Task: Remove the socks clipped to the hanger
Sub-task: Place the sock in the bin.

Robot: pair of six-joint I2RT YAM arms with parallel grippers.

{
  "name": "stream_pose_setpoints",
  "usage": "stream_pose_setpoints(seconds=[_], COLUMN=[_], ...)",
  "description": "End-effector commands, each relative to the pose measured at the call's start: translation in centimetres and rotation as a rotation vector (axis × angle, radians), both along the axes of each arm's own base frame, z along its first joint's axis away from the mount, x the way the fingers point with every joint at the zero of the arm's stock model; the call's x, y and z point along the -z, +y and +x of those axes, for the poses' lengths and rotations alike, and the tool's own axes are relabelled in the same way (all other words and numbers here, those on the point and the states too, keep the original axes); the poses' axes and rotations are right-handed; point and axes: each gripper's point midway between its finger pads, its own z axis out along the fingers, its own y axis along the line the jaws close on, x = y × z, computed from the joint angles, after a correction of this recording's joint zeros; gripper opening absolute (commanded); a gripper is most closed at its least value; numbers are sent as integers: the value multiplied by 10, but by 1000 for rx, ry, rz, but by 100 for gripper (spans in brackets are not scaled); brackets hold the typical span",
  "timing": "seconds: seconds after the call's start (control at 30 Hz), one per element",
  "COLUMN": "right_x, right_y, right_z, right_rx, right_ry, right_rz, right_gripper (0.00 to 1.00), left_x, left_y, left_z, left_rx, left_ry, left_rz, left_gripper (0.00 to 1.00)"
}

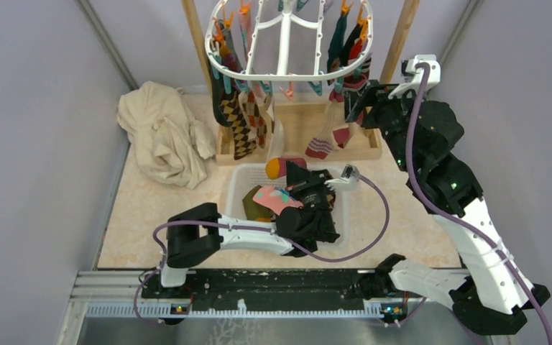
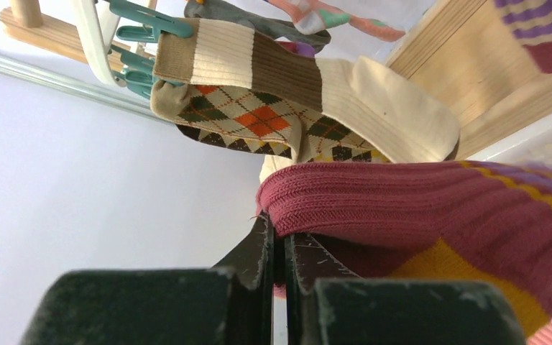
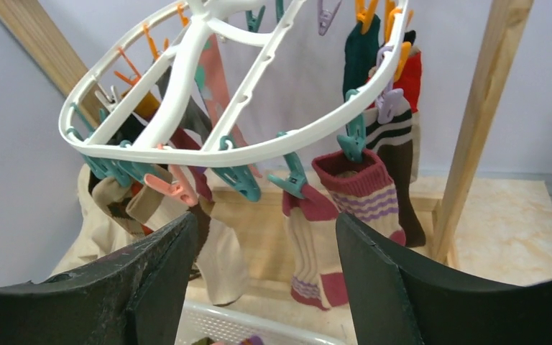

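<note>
The white oval hanger (image 1: 287, 75) (image 3: 316, 129) hangs at the back, with socks on its teal and orange clips. Among them are an argyle sock (image 1: 243, 122) (image 2: 259, 118) and a cream-and-maroon striped sock (image 1: 323, 140) (image 3: 359, 190). My right gripper (image 1: 354, 106) (image 3: 266, 215) is open and empty just below the hanger's right rim, the striped socks beyond its fingers. My left gripper (image 1: 295, 172) (image 2: 279, 226) is shut low over the basket. A maroon-and-yellow sock (image 1: 280, 167) (image 2: 417, 208) lies across its tips. Its fabric is pinched between the jaws.
A white mesh basket (image 1: 241, 180) (image 3: 259, 323) with several loose socks sits under the hanger. The wooden frame's posts (image 1: 399, 36) (image 3: 481, 122) and base (image 1: 363, 147) flank the hanger. A crumpled cream cloth (image 1: 162, 133) lies at the back left. Grey walls close in on both sides.
</note>
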Motion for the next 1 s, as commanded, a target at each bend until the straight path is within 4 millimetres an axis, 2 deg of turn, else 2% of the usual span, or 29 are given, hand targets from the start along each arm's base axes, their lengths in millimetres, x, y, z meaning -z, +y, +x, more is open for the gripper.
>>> stream_pose_setpoints(seconds=[0.0, 0.17, 0.4, 0.6, 0.67, 0.7, 0.73, 0.77, 0.8, 0.87, 0.97], right_x=[2, 5, 11, 12, 13, 13, 14, 15, 16, 18, 21], right_y=[-16, -27, -34, -35, -37, -38, -39, -40, -41, -42, -41], right_z=[0, -3, -5, -5, -5, -5, -5, -5, -5, -6, -6], right_rx=[71, 114, 141, 149, 157, 161, 168, 174, 176, 180, 176], right_ry=[25, 29, 40, 57, 66, 72, 79, 86, 90, 100, 106], right_rz=[-14, -22, -32, -43, -50, -55, -60, -66, -69, -76, -76], right_gripper=[71, 71, 71, 71, 71, 71, 71, 72, 72, 72, 72], left_x=[-17, -28, -60, -78, -81, -81, -58, -57, -59, -61, -53], left_y=[11, 11, 4, -15, -34, -53, -65, -67, -64, -52, -54], left_z=[-11, -19, -49, -74, -82, -89, -96, -95, -87, -78, -71], left_rx=[-6, 43, 201, 374, 484, 578, 669, 695, 710, 720, 746], left_ry=[-20, -61, -132, -145, -93, -13, 157, 263, 295, 259, 352], left_rz=[-434, -550, -694, -729, -749, -803, -758, -879, -947, -969, -1009], left_gripper=[0, 0, 0, 0, 0, 0, 1, 2, 2, 3, 3])
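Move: The maroon sock is already pinched by its cuff in the left hand, above the white bin, whose middle lies about 2 cm back and some 26 cm below that hand. The argyle socks on the hanger hang about 12 cm ahead and 10 cm to its left, the cream-and-maroon socks about 13 cm ahead and 8 cm to its right. From the right hand, the bin lies roughly 8 cm back, 14 cm left and 45 cm down. The maroon sock, still pinched in the left fingers, is carried up some 10 cm and drawn back about 8 cm from the hanger, easing forward slightly at the very end. The left wrist meanwhile rolls its left side down about 50 degrees and turns clockwise some 40. The empty right hand, fingers staying open, sinks about 4 cm and drifts 3 cm right. ##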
